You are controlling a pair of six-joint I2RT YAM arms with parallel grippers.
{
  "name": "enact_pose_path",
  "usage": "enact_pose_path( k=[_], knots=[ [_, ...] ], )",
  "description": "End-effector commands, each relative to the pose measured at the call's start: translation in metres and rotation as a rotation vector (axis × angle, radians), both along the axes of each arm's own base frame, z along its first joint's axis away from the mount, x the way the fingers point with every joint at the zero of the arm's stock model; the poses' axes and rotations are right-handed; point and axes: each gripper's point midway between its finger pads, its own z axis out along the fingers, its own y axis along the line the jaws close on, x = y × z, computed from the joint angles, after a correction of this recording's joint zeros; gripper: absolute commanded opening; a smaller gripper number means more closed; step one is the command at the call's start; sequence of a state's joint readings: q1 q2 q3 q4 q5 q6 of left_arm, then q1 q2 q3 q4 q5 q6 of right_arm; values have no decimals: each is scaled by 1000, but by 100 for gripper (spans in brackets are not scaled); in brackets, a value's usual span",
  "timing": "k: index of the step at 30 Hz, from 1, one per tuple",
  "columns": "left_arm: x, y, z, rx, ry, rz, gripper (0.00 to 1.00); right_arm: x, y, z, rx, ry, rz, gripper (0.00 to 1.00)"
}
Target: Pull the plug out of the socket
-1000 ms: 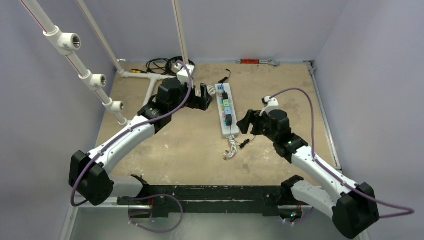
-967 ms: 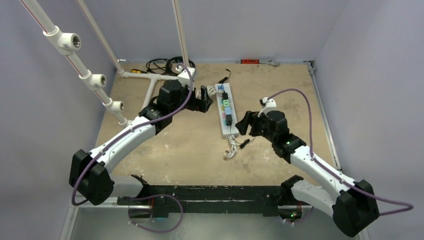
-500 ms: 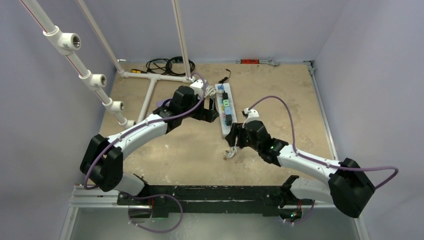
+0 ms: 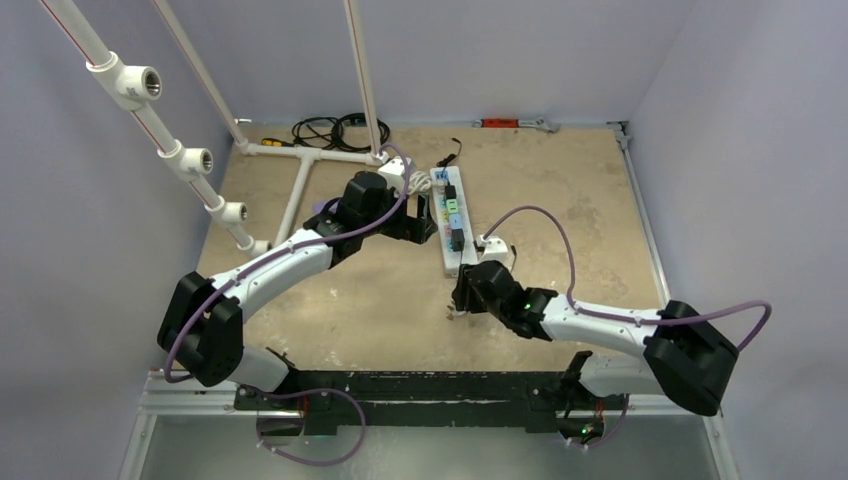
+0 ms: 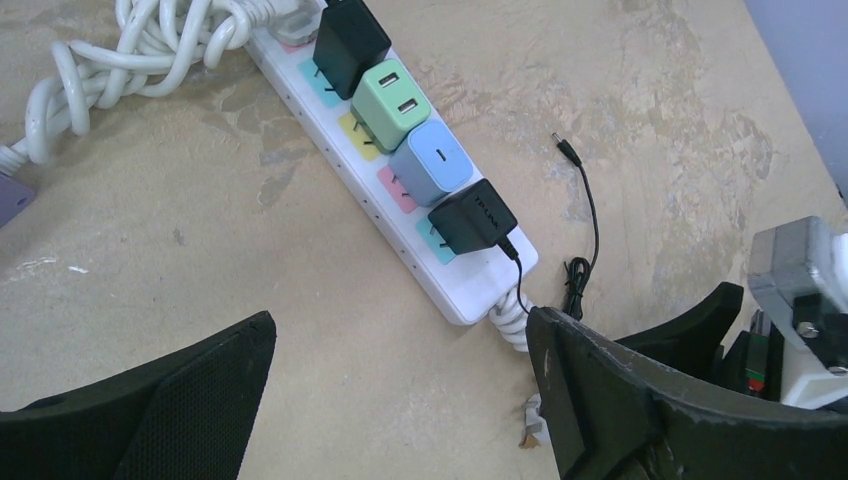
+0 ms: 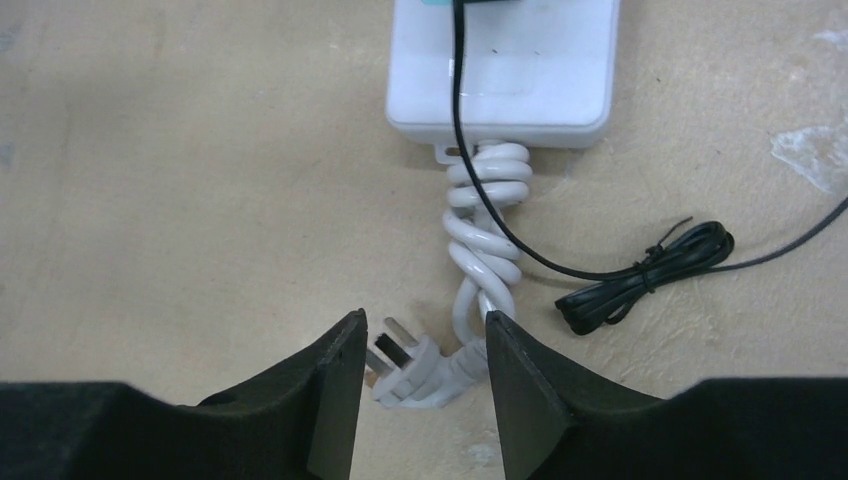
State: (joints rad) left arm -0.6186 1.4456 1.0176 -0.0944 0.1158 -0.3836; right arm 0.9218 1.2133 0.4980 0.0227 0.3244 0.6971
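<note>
The socket is a long white power strip lying lengthwise mid-table. It carries several plugs: a black adapter, a blue one, a green one and another black one. My left gripper is open wide, raised beside the strip's left side. My right gripper is at the strip's near end. Its jaws stand apart on either side of the strip cord's own loose white plug, not visibly clamping it.
A twisted white cord leaves the strip's near end. A thin black cable bundle lies to its right. More bundled white cord sits at the far end. A white pipe frame and black cables occupy the back left.
My right arm has swung left and down to the strip's near end, its jaws narrowing around the white plug. My left arm moved down beside the strip, then held still.
</note>
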Motion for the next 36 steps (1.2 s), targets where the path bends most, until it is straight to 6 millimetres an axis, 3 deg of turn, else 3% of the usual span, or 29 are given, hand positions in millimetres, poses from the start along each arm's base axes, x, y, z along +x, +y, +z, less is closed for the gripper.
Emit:
enact_pose_path(
  k=[1, 8, 13, 20, 24, 28, 33, 36],
  knots=[
    [4, -2, 24, -30, -53, 7, 96, 5, -10, -8, -67, 9, -109, 50],
    [4, -2, 24, -29, -50, 4, 97, 5, -16, -20, -98, 44, -166, 52],
    [3, -3, 24, -34, -48, 0, 97, 2, -7, -24, -67, 48, -119, 49],
    [4, -2, 23, -24, -51, 5, 97, -1, 6, -26, -77, 49, -74, 19],
    [5, -1, 23, -18, -54, 10, 97, -16, 33, -19, -49, 44, -12, 7],
    [5, 0, 23, -18, -52, 10, 97, -47, 67, -22, -23, 75, 65, 6],
    [5, -1, 20, -14, -39, 12, 98, -103, 123, -21, 26, 117, 175, 6],
    [7, 3, 16, 10, -31, 32, 99, -120, 143, -16, 43, 131, 198, 10]
  ],
)
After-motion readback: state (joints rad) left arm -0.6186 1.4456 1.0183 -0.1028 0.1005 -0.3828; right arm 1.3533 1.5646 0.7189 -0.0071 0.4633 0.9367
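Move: The white cord lies about 1 cm to the right of the right gripper and some 4 cm below it. Its wall plug is about 3 cm back and 1 cm left of that gripper. The socket strip's near end is 4 cm ahead, and the black cable bundle about 5 cm right of the cord and 1 cm farther out. From the left gripper, the cord is roughly 15 cm back, 9 cm right and 14 cm down. Lower the half-open right gripper about 3 cm, easing slightly right, and close it on the white cord between the wall plug and the socket strip. Then drag the cord left and back, some 11 cm left and 9 cm back, keeping level and speeding up, the wrist swinging about 15 degrees counter-clockwise. ##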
